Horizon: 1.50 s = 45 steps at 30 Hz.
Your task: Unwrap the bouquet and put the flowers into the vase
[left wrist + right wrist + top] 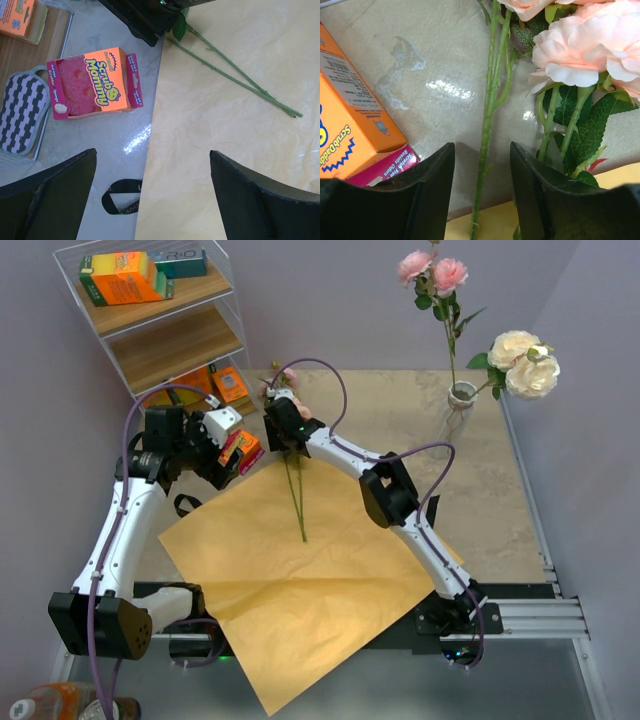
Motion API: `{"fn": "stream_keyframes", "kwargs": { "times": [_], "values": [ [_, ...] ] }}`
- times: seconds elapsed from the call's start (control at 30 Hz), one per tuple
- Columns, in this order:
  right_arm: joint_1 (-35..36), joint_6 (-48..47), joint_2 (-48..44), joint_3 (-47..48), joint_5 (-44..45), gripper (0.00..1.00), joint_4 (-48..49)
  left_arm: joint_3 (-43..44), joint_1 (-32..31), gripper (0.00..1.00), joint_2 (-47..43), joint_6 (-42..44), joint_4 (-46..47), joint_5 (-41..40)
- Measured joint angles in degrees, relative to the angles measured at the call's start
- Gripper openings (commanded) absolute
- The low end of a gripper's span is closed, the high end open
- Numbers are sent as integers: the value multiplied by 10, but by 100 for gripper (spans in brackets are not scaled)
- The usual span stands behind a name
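Observation:
The orange paper (pixel 300 600) lies unfolded flat on the table, and the black ribbon (pixel 122 197) lies loose beside its left edge. Two flowers lie with their green stems (pixel 297 502) on the paper and their pink blooms (pixel 580 45) on the table past its far edge. My right gripper (pixel 482 150) is open, low over the table. It straddles one stem (pixel 487 115), with a gap on each side. My left gripper (pixel 152 165) is wide open above the paper's left edge, holding nothing. At the back right, the vase (pixel 460 410) holds pink flowers (pixel 433 270) and cream flowers (pixel 525 365).
An orange and pink Scrub Mommy box (pixel 95 82) lies just left of the paper, close to both grippers. A striped pad (pixel 22 117) lies further left. A clear shelf rack (pixel 165 325) with boxes stands at the back left.

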Motion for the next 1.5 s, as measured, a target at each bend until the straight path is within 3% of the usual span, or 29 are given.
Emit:
{"fn": "stream_keyframes", "kwargs": {
  "times": [0.2,0.33,0.5,0.73,1.07,1.33,1.5],
  "values": [
    [0,14,18,30,9,46,-12,0,0,99,0,0,0,0],
    [1,18,30,48,20,31,-12,0,0,99,0,0,0,0],
    [7,11,41,64,54,27,-18,0,0,99,0,5,0,0],
    [16,-2,31,39,96,1,-9,0,0,100,0,7,0,0],
    [3,-5,-95,-78,69,0,0,-3,0,99,0,6,0,2],
    [-22,-17,-269,-103,5,0,91,-3,0,99,-12,6,0,3],
    [-23,-53,-386,-178,1,0,167,-3,0,99,-19,5,0,5]
  ]
}}
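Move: The stem of the pink flower that comes up next already lies between the right hand's half-open fingers, a centimetre or so beneath the hand point. The second flower's stem runs about 4 cm to the right, level with it, and that flower's peach blooms lie some 8 cm ahead and 6 cm right; the Scrub box sits about 11 cm left and 3 cm back. From the left hand the pink flower's stem is roughly 20 cm ahead, 10 cm right and 19 cm below. The right hand stays low by the table, easing barely a centimetre forward and then back and to the right while its fingers shut from half open and pinch the pink flower's stem, leaving the neighbouring stem outside the grip. Then it climbs fast and almost straight up, about 34 cm, drifting some 6 cm right and a little back late in the rise, with the fingertips tipping up about 30 degrees and the hand's left side rolling up some 20, still holding the stem. ##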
